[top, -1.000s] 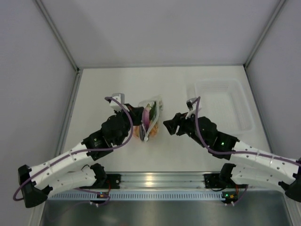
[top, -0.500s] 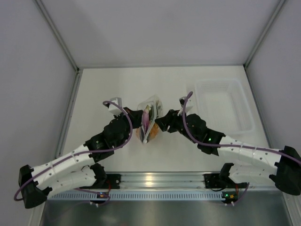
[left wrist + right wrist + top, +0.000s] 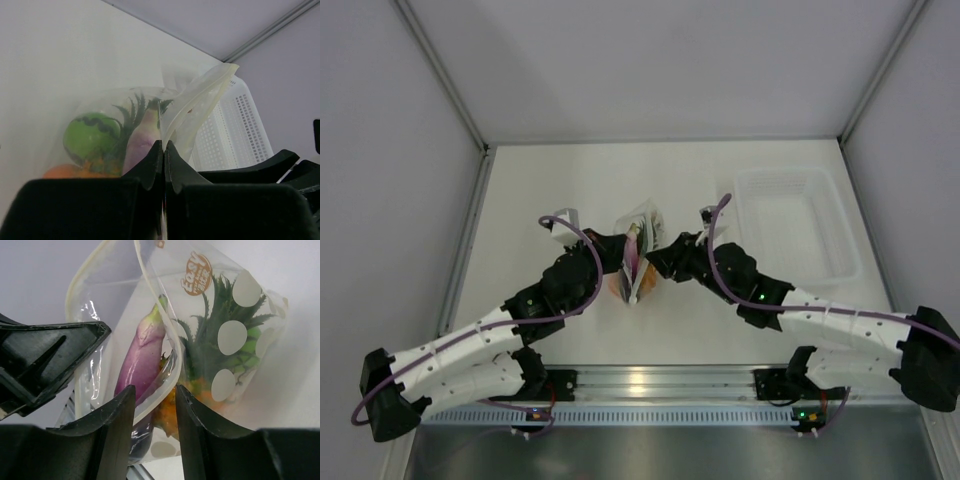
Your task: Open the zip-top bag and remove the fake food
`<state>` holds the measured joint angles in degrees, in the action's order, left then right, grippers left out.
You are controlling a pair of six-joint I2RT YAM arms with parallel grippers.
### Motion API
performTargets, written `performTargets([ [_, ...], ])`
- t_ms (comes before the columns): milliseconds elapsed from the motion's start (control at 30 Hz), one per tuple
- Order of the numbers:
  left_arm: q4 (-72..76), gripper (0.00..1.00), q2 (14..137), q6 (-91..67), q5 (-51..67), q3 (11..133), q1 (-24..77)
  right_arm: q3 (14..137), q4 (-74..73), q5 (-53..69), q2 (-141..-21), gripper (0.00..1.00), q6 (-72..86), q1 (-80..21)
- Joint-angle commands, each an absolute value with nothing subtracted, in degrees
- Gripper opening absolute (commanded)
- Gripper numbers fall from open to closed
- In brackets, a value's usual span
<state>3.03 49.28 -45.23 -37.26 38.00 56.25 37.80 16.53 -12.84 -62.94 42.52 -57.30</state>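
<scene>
The zip-top bag (image 3: 638,250), clear with white dots, stands between my two grippers with its mouth partly apart. My left gripper (image 3: 164,146) is shut on one lip of the bag (image 3: 200,100). Through the film I see fake food: a green ball (image 3: 92,137), a purple eggplant (image 3: 140,145), pineapple leaves (image 3: 132,107) and an orange piece (image 3: 60,171). My right gripper (image 3: 154,390) is open, its fingers straddling the other zip lip of the bag (image 3: 225,300), with the eggplant (image 3: 142,357) just behind. A gap shows on both sides of the lip.
A rigid clear plastic tray (image 3: 790,225) sits to the right of the bag, behind my right arm, and shows as a perforated white wall (image 3: 230,135) in the left wrist view. Enclosure walls bound the white table on three sides.
My right gripper has moved left from open table up to the bag and its jaws have narrowed around the bag's lip. The left gripper has stayed shut on the bag.
</scene>
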Motion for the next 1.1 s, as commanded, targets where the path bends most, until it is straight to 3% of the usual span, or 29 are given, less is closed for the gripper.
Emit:
performTargets([
  [0,6.9,0.00,49.1,-46.1,-37.0,38.1,56.3,38.9,21.5,-12.0,-66.3,0.40,44.5,-57.7],
  [533,8.3,0.00,48.3,-46.0,-33.9,37.1,56.3,40.9,27.5,-13.6,-73.3,0.39,47.8,-58.6],
  [633,8.2,0.00,47.8,-45.3,-34.2,36.8,56.3,42.0,26.8,-15.5,-74.0,0.22,46.2,-58.6],
  [667,8.2,0.00,47.6,-45.0,-34.5,36.7,56.3,42.4,25.9,-15.7,-74.1,0.10,45.4,-58.6],
  [733,8.1,0.00,47.0,-44.1,-35.7,36.6,56.3,42.3,24.4,-16.9,-73.5,0.04,44.0,-58.6],
  [800,8.1,0.00,46.3,-43.4,-37.4,36.0,56.3,40.9,22.9,-18.8,-71.6,0.00,43.4,-58.6],
  [1067,7.9,0.00,46.8,-39.9,-44.1,35.4,56.3,40.6,5.6,-21.4,-60.4,0.00,34.8,-58.6],
])
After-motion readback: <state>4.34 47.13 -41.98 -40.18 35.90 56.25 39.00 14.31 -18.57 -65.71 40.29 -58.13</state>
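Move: The near stretch of the bag's right rim, which the right hand's open fingers are about to take, lies about 3 cm to its left, 1 cm ahead and 4 cm below. The eggplant inside sits some 5 cm left of that hand, level with it and 7 cm lower; the pineapple is roughly 6 cm ahead, 2 cm left and 9 cm down. From the left hand, that right rim is about 4 cm right, 3 cm back and 4 cm lower. Down about 4 cm and left about 3 cm, easing slightly forward, the right hand brings its open fingers to the bag's right rim, tips a little nose-down and pinches the film shut between the tips; it then draws back right some 3 cm while rising about 2 cm. The left hand keeps its pinch on the opposite rim, drifts slightly right, then pulls left about 2 cm as the right one draws away. ##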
